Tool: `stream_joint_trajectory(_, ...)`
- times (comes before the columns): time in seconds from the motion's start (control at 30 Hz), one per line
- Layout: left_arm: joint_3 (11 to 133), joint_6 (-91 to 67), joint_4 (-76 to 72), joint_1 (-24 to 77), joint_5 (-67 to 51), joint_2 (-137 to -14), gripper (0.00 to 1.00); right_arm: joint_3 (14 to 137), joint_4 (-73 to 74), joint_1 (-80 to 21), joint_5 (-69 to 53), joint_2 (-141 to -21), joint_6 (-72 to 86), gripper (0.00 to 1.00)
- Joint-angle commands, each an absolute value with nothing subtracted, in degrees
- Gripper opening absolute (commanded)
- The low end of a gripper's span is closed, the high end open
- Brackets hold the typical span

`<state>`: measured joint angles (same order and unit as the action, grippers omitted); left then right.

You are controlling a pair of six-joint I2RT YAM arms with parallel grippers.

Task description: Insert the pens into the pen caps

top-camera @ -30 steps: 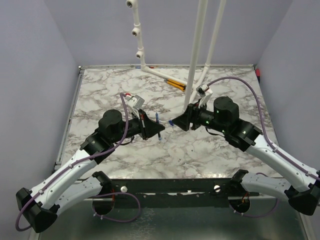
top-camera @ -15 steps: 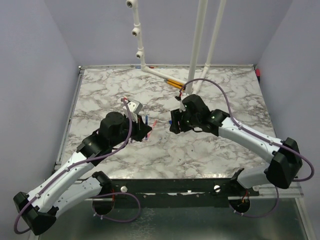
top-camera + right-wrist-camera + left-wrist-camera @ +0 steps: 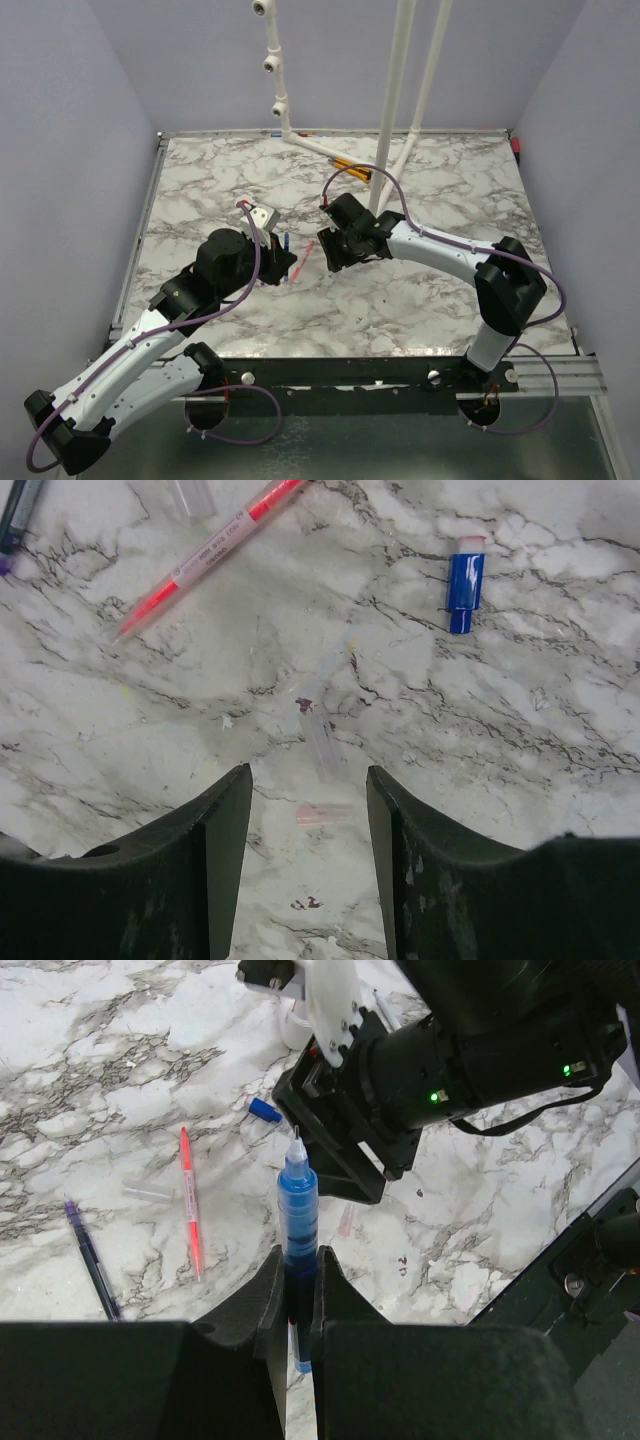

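Note:
My left gripper (image 3: pixel 300 1258) is shut on the blue pen (image 3: pixel 298 1200), which stands upright with its tip up; from above the blue pen (image 3: pixel 287 243) shows at the left gripper (image 3: pixel 283 258). My right gripper (image 3: pixel 308 772) hangs open low over the marble, and a pale pink cap (image 3: pixel 325 813) lies flat between its jaws, untouched. A clear cap (image 3: pixel 322 742) lies just beyond them. The blue cap (image 3: pixel 464 590) lies further off to the right. The pink-red pen (image 3: pixel 205 555) and a dark pen (image 3: pixel 90 1258) lie on the table. In the top view the right gripper (image 3: pixel 330 253) is close beside the pink-red pen (image 3: pixel 303 262).
A white pipe frame (image 3: pixel 390 100) stands at the back with orange-and-black sticks (image 3: pixel 350 165) at its foot. Another clear cap (image 3: pixel 148 1192) lies left of the pink-red pen. The two grippers are close together near the table's middle.
The right arm has swung left and dipped down to the table beside the pink-red pen. The left gripper has drawn back to the left with the blue pen in it.

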<state>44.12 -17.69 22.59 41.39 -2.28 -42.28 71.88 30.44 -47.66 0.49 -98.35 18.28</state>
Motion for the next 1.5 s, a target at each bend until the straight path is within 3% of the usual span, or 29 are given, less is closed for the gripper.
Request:
stream_joint_trajectory(0.0,43.77,-16.51,22.85,41.59,-0.43,-41.74,0.0,73.98,33.39,-49.36,3.81,-102.16,16.31,0.53)
stream_joint_trajectory(0.83,43.94,-16.26,23.03,41.52,-0.37,-41.66,0.0,78.12,34.81,-51.94,8.96,-113.79,15.11,0.36)
stream_joint_trajectory(0.93,43.95,-16.2,23.02,41.58,-0.4,-41.66,0.0,77.88,34.79,-52.03,9.05,-114.23,15.1,0.31)
stream_joint_trajectory(1.17,43.88,-16.25,23.03,41.56,-0.43,-41.9,0.0,77.19,34.46,-52.47,10.45,-113.74,15.62,0.02)
stream_joint_trajectory(1.47,43.95,-16.43,22.74,41.57,-4.16,-43.13,0.0,75.5,33.3,-52.48,12.04,-106.64,16.62,0.01)
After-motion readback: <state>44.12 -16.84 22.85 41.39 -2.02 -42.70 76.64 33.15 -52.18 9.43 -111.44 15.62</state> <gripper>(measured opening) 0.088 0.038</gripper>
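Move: A clear cap lies on the table almost straight below my half-open right fingers, some 7 cm down and about 1 cm back. Also on the table, a small pink cap is about 3 cm back and 2 cm right of that hand, the blue cap some 9 cm ahead and 1 cm left, and the coral pen roughly 4 cm ahead and 10 cm left. From my left hand the clear cap is some 6 cm ahead, 8 cm right and 20 cm lower. I sink my right hand about 7 cm onto the clear cap, slowing as I near the table and tipping my fingers some 15 degrees closer to straight down. They narrow on the way, then at the bottom I shut them and pinch the cap between the tips. My left hand stays put, still holding the blue pen tip-out. ##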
